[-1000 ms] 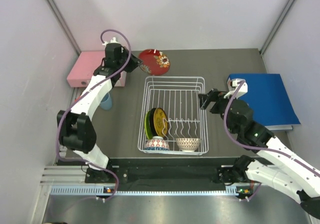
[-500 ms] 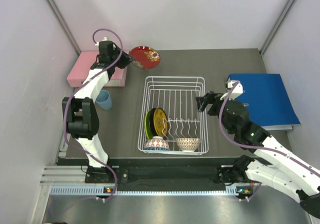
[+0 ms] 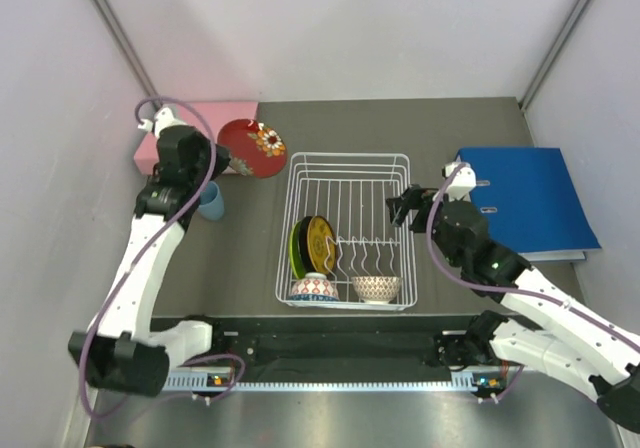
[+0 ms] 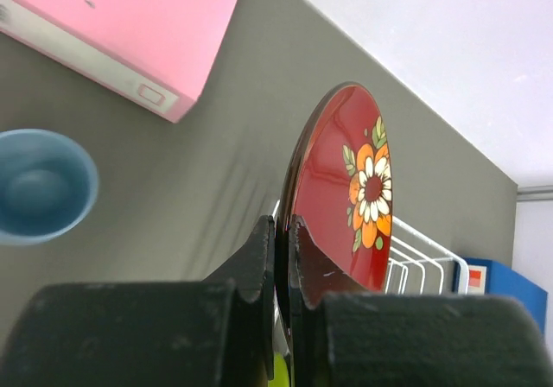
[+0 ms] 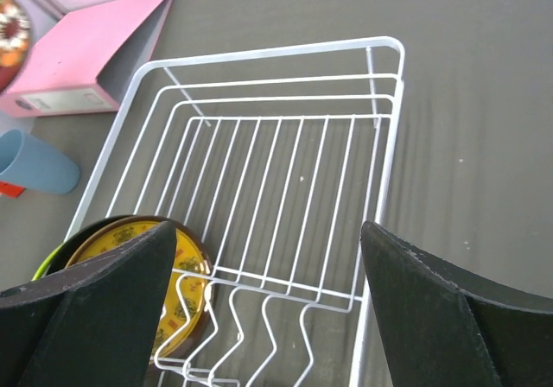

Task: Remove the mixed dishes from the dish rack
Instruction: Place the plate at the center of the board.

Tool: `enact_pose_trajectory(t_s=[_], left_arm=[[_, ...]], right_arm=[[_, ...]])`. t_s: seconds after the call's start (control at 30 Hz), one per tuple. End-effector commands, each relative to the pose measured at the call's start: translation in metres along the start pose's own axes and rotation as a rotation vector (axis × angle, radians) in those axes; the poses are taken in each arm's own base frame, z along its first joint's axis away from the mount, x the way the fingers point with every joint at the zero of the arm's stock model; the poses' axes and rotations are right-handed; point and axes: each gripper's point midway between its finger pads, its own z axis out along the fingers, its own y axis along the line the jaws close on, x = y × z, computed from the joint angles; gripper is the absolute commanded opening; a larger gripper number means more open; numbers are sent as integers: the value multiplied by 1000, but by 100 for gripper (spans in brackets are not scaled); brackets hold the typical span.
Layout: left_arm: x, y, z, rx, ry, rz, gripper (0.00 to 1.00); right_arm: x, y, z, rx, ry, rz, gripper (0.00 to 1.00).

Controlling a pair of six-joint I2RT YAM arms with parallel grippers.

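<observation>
The white wire dish rack (image 3: 348,155) stands mid-table. In its near half a yellow patterned plate (image 3: 320,243) and a lime green plate (image 3: 297,248) stand on edge, with a blue patterned bowl (image 3: 313,288) and a beige bowl (image 3: 376,288) at the front. My left gripper (image 3: 222,153) is shut on the rim of a dark red flowered plate (image 3: 252,146), held on edge left of the rack's far corner (image 4: 346,197). A pale blue cup (image 3: 210,201) stands on the table below it. My right gripper (image 3: 405,206) hangs open over the rack's right side, empty (image 5: 268,236).
A pink binder (image 3: 225,111) lies at the back left, just behind the held plate. A blue binder (image 3: 530,198) lies to the right of the rack. White walls close in the table on three sides.
The left arm has swung left and nearer with the red plate, from behind the rack's far left corner to beside the pink binder. The right gripper has crept left over the rack.
</observation>
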Motion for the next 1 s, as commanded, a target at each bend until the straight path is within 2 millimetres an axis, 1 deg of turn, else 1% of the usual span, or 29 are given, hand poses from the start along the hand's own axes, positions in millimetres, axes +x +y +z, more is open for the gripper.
enact_pose_trajectory(t_s=[0.0, 0.03, 0.07, 0.1, 0.13, 0.17, 0.2, 0.23, 0.27, 0.3, 0.33, 0.37, 0.4, 0.43, 0.47, 0.5, 0.53, 0.57, 0.6, 0.63, 0.67, 0.7, 0.73, 0.77, 0.8, 0.83, 0.87, 0.93, 0.97], left_arm=[[-24, 7, -44, -36, -149, 56, 0], [-24, 7, -46, -34, -152, 56, 0], [-26, 2, -48, -12, -153, 53, 0], [-25, -2, -46, 0, -143, 48, 0], [-26, -7, -44, 17, -140, 41, 0], [-32, -18, -42, 54, -153, 28, 0], [-27, -25, -27, 73, -117, 14, 0], [-26, -34, -19, 100, -100, 3, 0], [-29, -48, 4, 126, -86, -11, 0], [-23, -63, 15, 178, -36, -35, 0], [-34, -86, 21, 238, -31, -49, 0], [-23, -90, 55, 236, 20, -77, 0], [-18, -101, 67, 276, 61, -85, 0], [-30, -121, 74, 325, 47, -86, 0], [-15, -116, 105, 303, 91, -96, 0], [-16, -119, 118, 308, 88, -94, 0], [-27, -130, 125, 330, 64, -90, 0], [-13, -118, 153, 294, 90, -84, 0], [-14, -118, 163, 292, 85, -82, 0], [-22, -126, 169, 322, 75, -78, 0], [-6, -117, 194, 306, 109, -75, 0], [-3, -116, 203, 312, 123, -73, 0], [-8, -123, 208, 333, 130, -70, 0], [10, -111, 231, 307, 173, -71, 0], [15, -107, 240, 297, 187, -71, 0], [13, -108, 245, 300, 187, -70, 0], [24, -97, 258, 277, 201, -71, 0], [25, -89, 268, 265, 197, -74, 0], [33, -81, 276, 248, 208, -77, 0]], right_arm=[[-9, 14, 6, -66, -37, 43, 87], [-8, 18, 6, -81, -32, 45, 87], [-4, 19, 9, -85, -17, 39, 87], [-4, 21, 10, -91, -12, 39, 87], [-6, 24, 11, -96, -11, 41, 87], [-5, 23, 11, -96, -8, 40, 87], [-6, 25, 12, -100, -13, 43, 86], [-5, 26, 11, -109, -12, 44, 86], [-8, 26, 10, -111, -19, 47, 87], [-9, 27, 9, -116, -23, 49, 87], [-13, 27, 8, -115, -33, 50, 87], [-15, 27, 7, -113, -38, 46, 87], [-17, 27, 6, -112, -38, 43, 86], [-24, 27, 5, -110, -54, 40, 87], [-25, 27, 4, -108, -55, 36, 87], [-27, 28, 3, -108, -59, 34, 87], [-31, 27, 3, -103, -66, 25, 87], [-33, 26, 2, -97, -69, 21, 87], [-33, 25, 2, -92, -70, 19, 87], [-35, 23, 2, -84, -78, 12, 87], [-35, 22, 2, -77, -78, 8, 87], [-35, 20, 3, -69, -80, 6, 87], [-33, 18, 4, -60, -77, -1, 87], [-32, 17, 4, -56, -72, -1, 87], [-31, 16, 5, -54, -70, -4, 87], [-30, 16, 6, -51, -65, -3, 87], [-29, 16, 6, -51, -64, -2, 87], [-26, 13, 7, -42, -57, 0, 87], [-25, 12, 8, -38, -59, 4, 87]])
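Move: Over the worktop's left side, the left hand holds the red plate by its rim. The board isn't marked out, but its open far-middle stretch lies roughly 30 cm ahead, 18 cm right and 27 cm below. The pink binder's middle is about 24 cm ahead and 17 cm left, the blue cup 4 cm ahead and 10 cm left, the rack's middle 5 cm back and 25 cm right. From the right hand that open stretch lies some 42 cm ahead and 16 cm left. Drawing back and up about 4 cm first, the left hand then reverses and sweeps the plate far forward, some 28 cm, while sinking about 16 cm and drifting right, past the pink binder's right side towards the clear worktop beyond the rack. The wrist turns about 15 degrees clockwise and rolls its left side down a little; the closed fingers keep their pinch on the rim. ##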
